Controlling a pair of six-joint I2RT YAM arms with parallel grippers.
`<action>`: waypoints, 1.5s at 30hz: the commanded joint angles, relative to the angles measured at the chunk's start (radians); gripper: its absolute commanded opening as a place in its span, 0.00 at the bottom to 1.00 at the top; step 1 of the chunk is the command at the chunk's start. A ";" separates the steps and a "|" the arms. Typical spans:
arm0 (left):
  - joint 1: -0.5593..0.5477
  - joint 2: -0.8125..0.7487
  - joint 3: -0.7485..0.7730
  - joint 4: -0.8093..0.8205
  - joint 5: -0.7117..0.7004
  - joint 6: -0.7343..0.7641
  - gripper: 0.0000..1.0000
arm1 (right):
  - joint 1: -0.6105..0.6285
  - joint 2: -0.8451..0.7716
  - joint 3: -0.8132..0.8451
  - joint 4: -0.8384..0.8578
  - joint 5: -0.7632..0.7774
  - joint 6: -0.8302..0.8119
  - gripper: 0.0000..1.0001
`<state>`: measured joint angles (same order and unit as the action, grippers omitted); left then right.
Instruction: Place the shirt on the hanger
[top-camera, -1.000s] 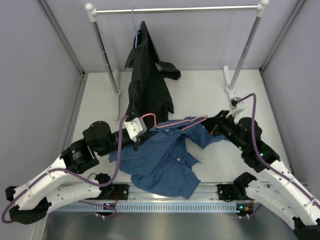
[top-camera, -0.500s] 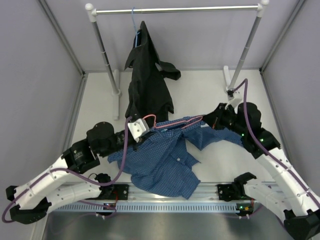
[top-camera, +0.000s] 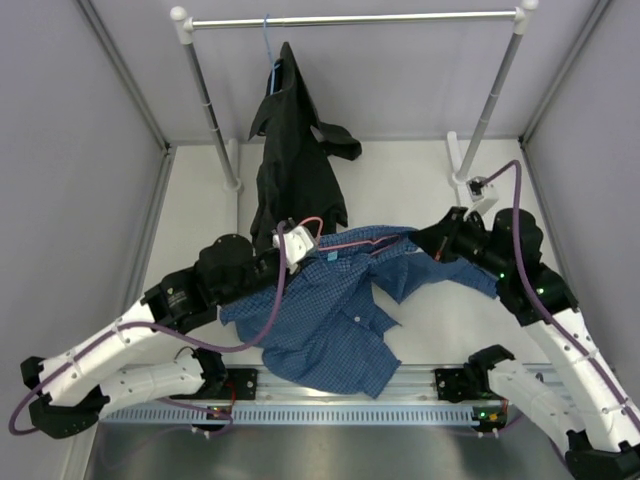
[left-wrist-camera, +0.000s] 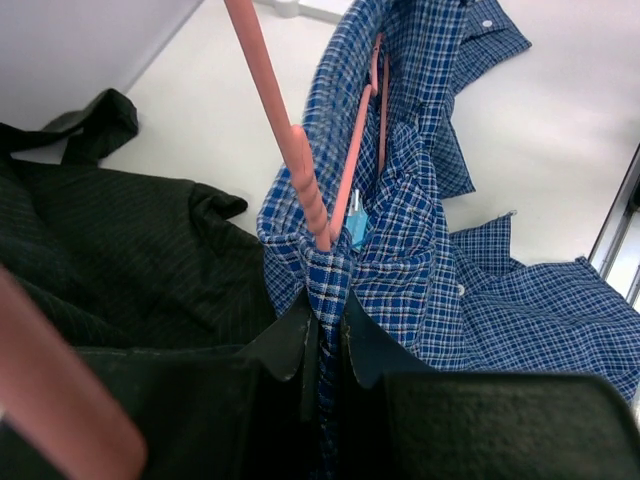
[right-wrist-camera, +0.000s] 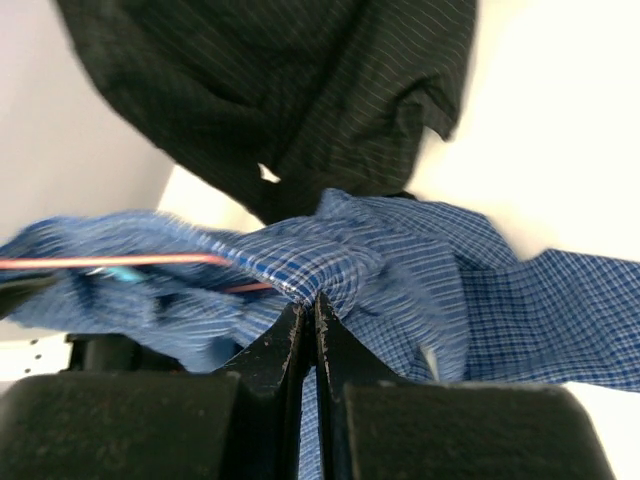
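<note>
The blue checked shirt lies spread on the table, its collar edge lifted between both grippers. The pink hanger runs along inside the collar, and its hook sticks out by my left gripper. My left gripper is shut on a fold of the shirt at the collar. The hanger's arm runs down into that fold beside the light-blue label. My right gripper is shut on the shirt's far shoulder fabric. The hanger shows to its left.
A black shirt hangs from a blue hanger on the rail and trails onto the table just behind the left gripper. Rack posts stand at the back. Grey walls close both sides.
My left gripper has moved down a little with the collar and hanger hook. The right gripper has stayed nearly in place. The collar is pulled tauter, and less of the hanger shows.
</note>
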<state>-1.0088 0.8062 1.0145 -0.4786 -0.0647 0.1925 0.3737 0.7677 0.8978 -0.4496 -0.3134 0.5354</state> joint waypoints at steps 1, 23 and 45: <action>0.004 0.053 0.070 -0.032 -0.029 -0.033 0.00 | -0.007 -0.057 0.036 0.086 -0.036 0.050 0.00; 0.004 0.150 0.188 0.295 0.058 -0.275 0.00 | 0.642 -0.218 -0.105 0.111 0.420 0.106 0.57; 0.004 0.225 0.191 0.199 0.795 -0.176 0.00 | 0.643 0.111 0.405 0.066 -0.180 -0.434 0.74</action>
<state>-1.0042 1.0359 1.1465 -0.3313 0.6022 0.0257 1.0016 0.8757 1.2987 -0.4942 -0.3500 0.1532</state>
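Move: The right hand, still pinching the shirt's right shoulder, has the hanger's hook about 19 cm to its left, 2 cm farther out and 4 cm higher; the hanger's right end is only some 3 cm to its left, level fore and aft. The left hand still grips hanger and collar, with the hook about 4 cm ahead, 2 cm left and 4 cm above. From the left hand, the light-blue tag lies 2 cm ahead and 3 cm right, the black garment some 18 cm ahead and 4 cm left. The right hand draws the pinched shoulder about 10 cm back and 10 cm left along the hanger, opens wide to let go, swings back right while rising some 20 cm, then comes left and slightly down around the hook, turned 40 degrees counter-clockwise. Keeping its grip, the left hand goes right and up, then back, ending 9 cm right and 8 cm back, turned clockwise. ##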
